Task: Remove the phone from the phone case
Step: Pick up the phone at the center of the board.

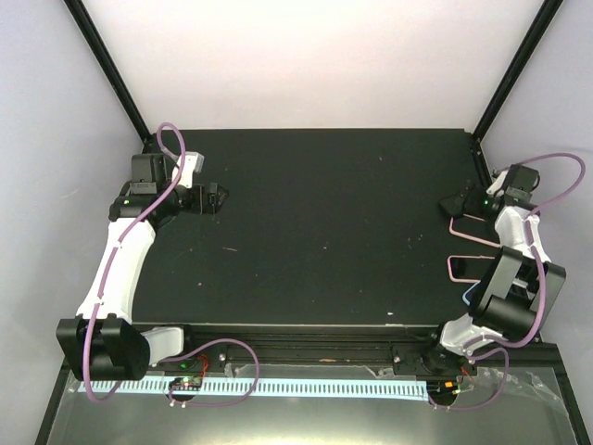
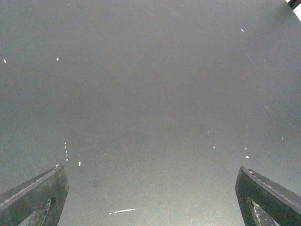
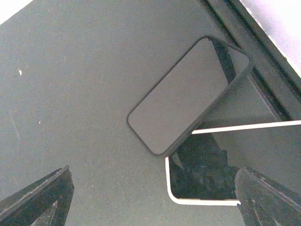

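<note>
A glossy black phone in a pale pink-rimmed phone case (image 3: pixel 202 181) lies flat on the black table (image 3: pixel 80 94), under my right gripper's right finger. Its screen mirrors the gripper. A second dark slab with a dark rim (image 3: pixel 186 101) lies slanted across its far corner. From above, two pink-rimmed rectangles show at the right edge, one (image 1: pixel 473 232) just below the right gripper (image 1: pixel 457 201) and another (image 1: pixel 466 267) nearer the arm's base. My right gripper (image 3: pixel 153 188) hangs open above them, holding nothing. My left gripper (image 1: pixel 215 197) (image 2: pixel 153 188) is open over bare table at the far left.
The black frame rail (image 3: pixel 254 52) runs close behind the dark slab at the table's right edge. Black frame posts (image 1: pixel 107 69) rise at both back corners. White specks and a short white sliver (image 2: pixel 123 211) dot the table under the left gripper.
</note>
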Tool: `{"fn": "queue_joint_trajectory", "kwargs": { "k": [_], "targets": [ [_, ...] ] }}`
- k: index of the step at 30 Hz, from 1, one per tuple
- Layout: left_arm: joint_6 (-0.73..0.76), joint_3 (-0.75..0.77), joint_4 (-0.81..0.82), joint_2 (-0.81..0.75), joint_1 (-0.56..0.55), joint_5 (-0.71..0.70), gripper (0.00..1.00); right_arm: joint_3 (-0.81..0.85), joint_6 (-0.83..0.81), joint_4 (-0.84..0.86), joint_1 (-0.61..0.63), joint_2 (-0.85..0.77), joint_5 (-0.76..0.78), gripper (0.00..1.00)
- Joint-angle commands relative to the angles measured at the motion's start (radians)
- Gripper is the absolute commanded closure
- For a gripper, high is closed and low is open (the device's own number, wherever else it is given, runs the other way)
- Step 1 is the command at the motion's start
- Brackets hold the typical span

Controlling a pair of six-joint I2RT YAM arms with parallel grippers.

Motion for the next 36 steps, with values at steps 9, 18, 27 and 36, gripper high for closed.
{"fn": "queue_joint_trajectory", "kwargs": {
  "k": [9, 18, 27, 36],
  "targets": [
    [0.02, 0.042, 0.024, 0.017, -0.005, 0.051, 0.01, 0.058, 0.182, 0.166, -0.049, 0.151, -0.073, 0.06],
    [0.022, 0.039, 0.028, 0.023, -0.006, 0.053, 0.01, 0.029, 0.269, 0.276, -0.049, 0.232, -0.042, 0.06],
    [0.028, 0.037, 0.033, 0.038, -0.006, 0.067, 0.01, 0.035, 0.332, 0.332, -0.049, 0.307, -0.039, 0.07],
    [0.027, 0.039, 0.036, 0.043, -0.005, 0.073, 0.01, 0.054, 0.389, 0.342, -0.052, 0.38, -0.064, 0.07]
  ]
}}
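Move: The black-framed phone I'm going for lies about 5 cm ahead of my right hand, 5 cm to its right and 16 cm below, its long side running left to right. The nearer pink-edged phone is about 9 cm nearer to me than it, roughly 4 cm behind this hand and 6 cm right; the second pink-edged one lies about 13 cm behind the hand and 5 cm right. From my left hand the black-framed phone is some 72 cm right, 7 cm ahead and 26 cm below. I reach my right hand forward and right at first, then sink ever more steeply towards the black-framed phone: about 9 cm down in all, 5 cm forward and 4 cm right. Meanwhile I turn the wrist some 15 degrees clockwise and roll its left side up, bringing the fingers more nearly across the phone's narrow side; they stay wide open, still above it. ##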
